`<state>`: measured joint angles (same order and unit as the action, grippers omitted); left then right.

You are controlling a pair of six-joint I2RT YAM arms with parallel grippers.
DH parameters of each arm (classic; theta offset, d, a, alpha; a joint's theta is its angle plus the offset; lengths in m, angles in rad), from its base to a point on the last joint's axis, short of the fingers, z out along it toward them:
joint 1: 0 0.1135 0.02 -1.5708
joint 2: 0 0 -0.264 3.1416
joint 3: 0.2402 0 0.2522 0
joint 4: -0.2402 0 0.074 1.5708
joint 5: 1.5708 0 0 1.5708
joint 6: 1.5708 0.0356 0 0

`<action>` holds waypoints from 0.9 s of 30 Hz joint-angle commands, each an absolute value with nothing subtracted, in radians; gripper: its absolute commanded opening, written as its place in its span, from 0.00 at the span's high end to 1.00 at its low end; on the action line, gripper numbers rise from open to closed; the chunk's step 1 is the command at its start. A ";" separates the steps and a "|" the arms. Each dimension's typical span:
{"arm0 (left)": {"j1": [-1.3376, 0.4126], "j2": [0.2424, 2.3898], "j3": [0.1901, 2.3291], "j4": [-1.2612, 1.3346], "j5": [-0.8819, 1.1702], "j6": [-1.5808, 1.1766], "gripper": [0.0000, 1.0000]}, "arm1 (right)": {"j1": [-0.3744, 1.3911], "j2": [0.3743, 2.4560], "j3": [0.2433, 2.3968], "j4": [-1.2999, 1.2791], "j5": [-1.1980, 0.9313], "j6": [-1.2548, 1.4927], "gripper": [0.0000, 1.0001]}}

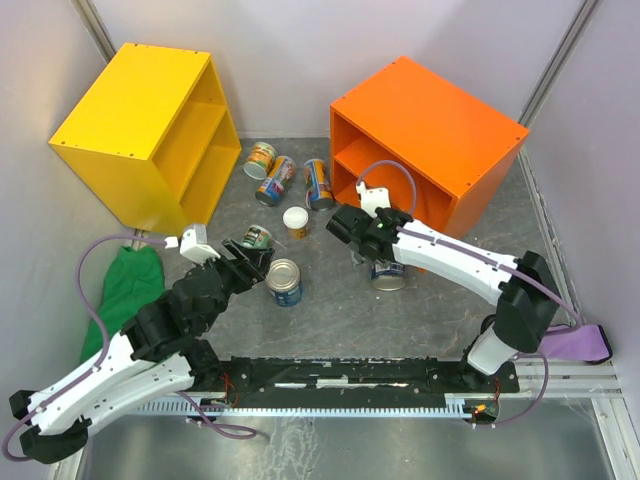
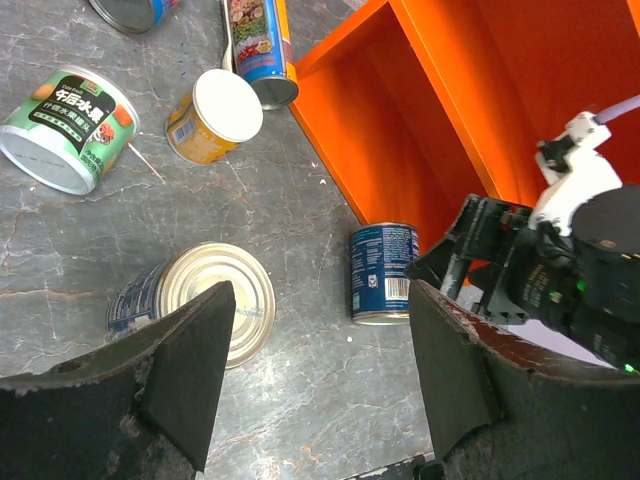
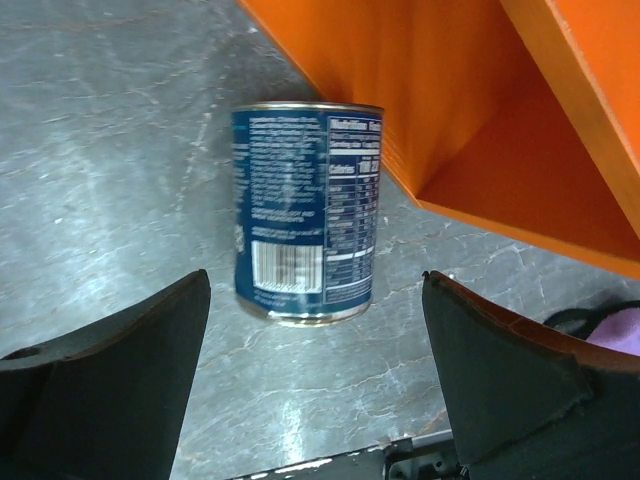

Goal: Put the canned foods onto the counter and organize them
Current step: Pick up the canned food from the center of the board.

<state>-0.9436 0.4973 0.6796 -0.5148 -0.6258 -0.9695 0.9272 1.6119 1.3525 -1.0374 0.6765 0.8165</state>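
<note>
The orange counter (image 1: 440, 120) stands at the back right, its open side facing the front left. A blue-labelled tin (image 3: 305, 215) lies on its side on the floor just in front of the counter's edge (image 3: 480, 110). My right gripper (image 3: 315, 290) hangs open close above it, holding nothing. That same tin (image 2: 383, 272) shows in the left wrist view beside the counter (image 2: 400, 130). A second blue tin with a silver top (image 1: 285, 282) stands mid-floor. My left gripper (image 2: 322, 295) is open and empty to the left of the second tin. Several other cans (image 1: 275, 180) lie or stand further back.
A yellow cabinet (image 1: 140, 120) lies at the back left. A green cloth (image 1: 130, 285) sits by the left arm and a purple one (image 1: 580, 345) at the right. A white-lidded can (image 2: 215, 115) and a green-labelled can (image 2: 70, 125) are near the left gripper.
</note>
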 commanded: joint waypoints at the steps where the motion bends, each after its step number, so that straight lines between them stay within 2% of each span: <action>1: -0.940 0.483 0.674 -0.496 -0.631 -0.979 0.24 | 0.882 1.640 1.325 -1.007 0.666 0.850 0.06; 11: -0.940 0.465 0.668 -0.509 -0.638 -0.976 0.24 | 0.811 1.709 1.263 -0.930 0.603 0.848 0.04; 27: -0.940 0.433 0.663 -0.566 -0.656 -0.981 0.24 | 0.742 1.863 1.313 -0.801 0.501 0.753 0.04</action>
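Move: The blue canned food, lying with its ends pointing forward and back, is about 11 cm below the right gripper, roughly 3 cm ahead and 2 cm to its right. The orange cabinet's middle is about 20 cm ahead and 7 cm right; the standing can is some 20 cm left and 2 cm back; the white-lidded can is about 18 cm left and 10 cm ahead. From the left gripper, the blue canned food lies about 25 cm right, 10 cm ahead and 21 cm below. Lower the right gripper about 9 cm onto the lying blue can, jaws kept wide open, easing a couple of centimetres right at first and then the same amount forward. Tip the fingers some 10 degrees more steeply downward on the way, so the two fingertips come down on either side of the can without closing. ##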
